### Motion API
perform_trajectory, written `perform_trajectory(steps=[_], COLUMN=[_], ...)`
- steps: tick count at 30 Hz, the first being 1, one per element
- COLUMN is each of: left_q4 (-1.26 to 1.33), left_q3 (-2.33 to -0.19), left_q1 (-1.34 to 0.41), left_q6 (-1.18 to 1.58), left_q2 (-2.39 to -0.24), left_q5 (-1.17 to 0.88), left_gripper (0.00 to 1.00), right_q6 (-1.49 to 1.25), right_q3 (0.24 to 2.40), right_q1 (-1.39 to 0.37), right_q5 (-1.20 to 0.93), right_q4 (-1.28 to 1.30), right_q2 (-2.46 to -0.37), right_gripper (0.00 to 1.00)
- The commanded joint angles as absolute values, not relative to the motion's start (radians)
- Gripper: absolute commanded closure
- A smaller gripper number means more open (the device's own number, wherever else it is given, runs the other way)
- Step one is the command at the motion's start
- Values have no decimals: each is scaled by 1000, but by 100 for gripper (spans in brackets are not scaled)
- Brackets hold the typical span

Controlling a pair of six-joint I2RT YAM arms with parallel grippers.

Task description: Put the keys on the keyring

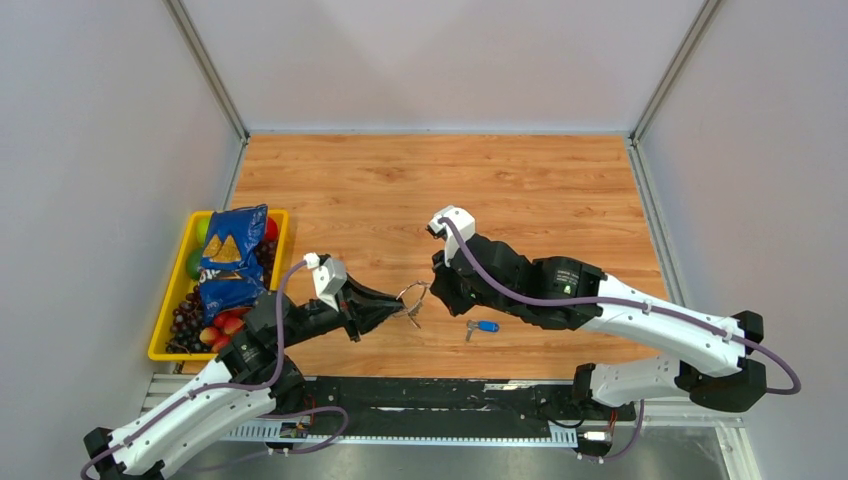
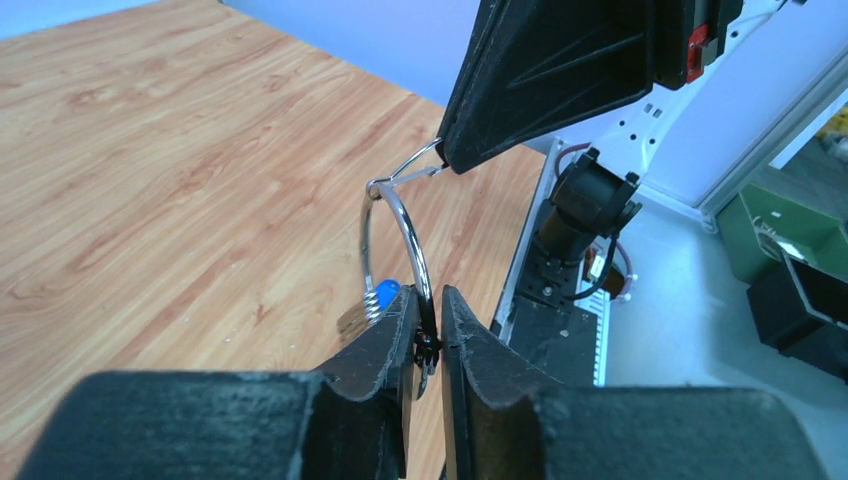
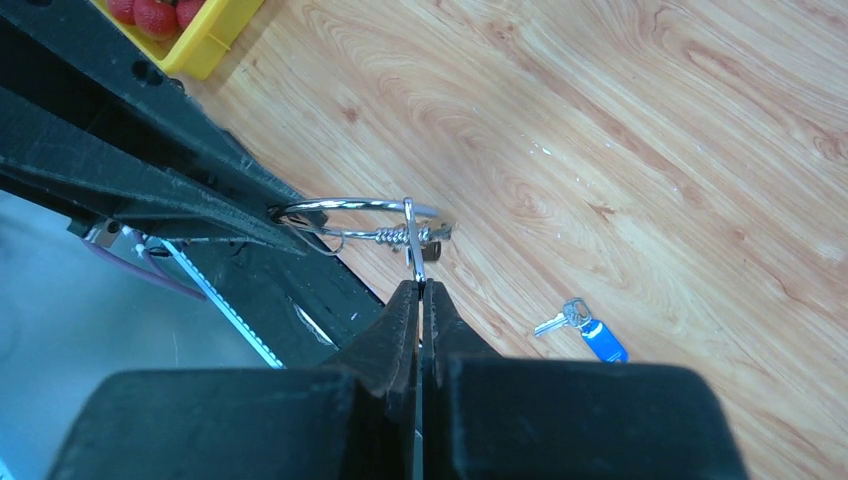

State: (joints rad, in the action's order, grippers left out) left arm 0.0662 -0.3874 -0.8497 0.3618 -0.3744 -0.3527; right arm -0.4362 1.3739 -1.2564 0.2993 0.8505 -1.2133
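Note:
The keyring (image 2: 398, 215), a thin silver wire ring, hangs in the air between both grippers well above the wooden table. My left gripper (image 2: 430, 302) is just opening around the ring's lower arc, and a small black piece (image 2: 428, 350) on the wire sits between its pads. My right gripper (image 3: 420, 286) is shut on the ring's wire (image 3: 412, 240) from the other side. In the top view the two grippers (image 1: 400, 306) (image 1: 431, 290) meet at the ring (image 1: 413, 298). A silver key with a blue tag (image 3: 598, 340) lies flat on the table (image 1: 484, 326), to the right of the ring.
A yellow tray (image 1: 168, 318) at the left table edge holds a blue chip bag (image 1: 230, 258), grapes and other fruit. The black base rail (image 1: 440, 395) runs along the near edge. Grey walls enclose the table on three sides.

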Motion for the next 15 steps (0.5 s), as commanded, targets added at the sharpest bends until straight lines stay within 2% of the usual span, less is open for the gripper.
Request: perform_trajectory(steps=[1, 3, 5, 15], left_q4=[133, 114, 103, 87], left_q3=[-414, -428, -441, -487], left_q1=[-854, -855, -855, -856], left_q6=[362, 360, 356, 325], left_q2=[-388, -402, -412, -431], left_q5=[-363, -364, -367, -328], left_gripper=[69, 58, 53, 47], right_q6=[-439, -434, -428, -398], right_q3=[1427, 1440, 1449, 1501], right_q1=[-1259, -1259, -1259, -1259], right_q5=[274, 262, 253, 229], right_q4=[802, 802, 804, 827], right_q2=[-1198, -1204, -1208, -1235], right_gripper=[100, 100, 100, 100])
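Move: The keyring bridges the two hands: its middle is about 3 cm to the left hand's right and 1 cm ahead, and roughly 3 cm left of the right hand, level fore-and-aft. The threaded keys hang some 3 cm below the left hand and 2 cm to its right, level fore-and-aft. The blue-tagged key lies on the table about 9 cm to the right hand's right, 1 cm back and 23 cm below. The left fingers open wide at the keyring's edge; the right keeps its pinch, rising about 2 cm. ##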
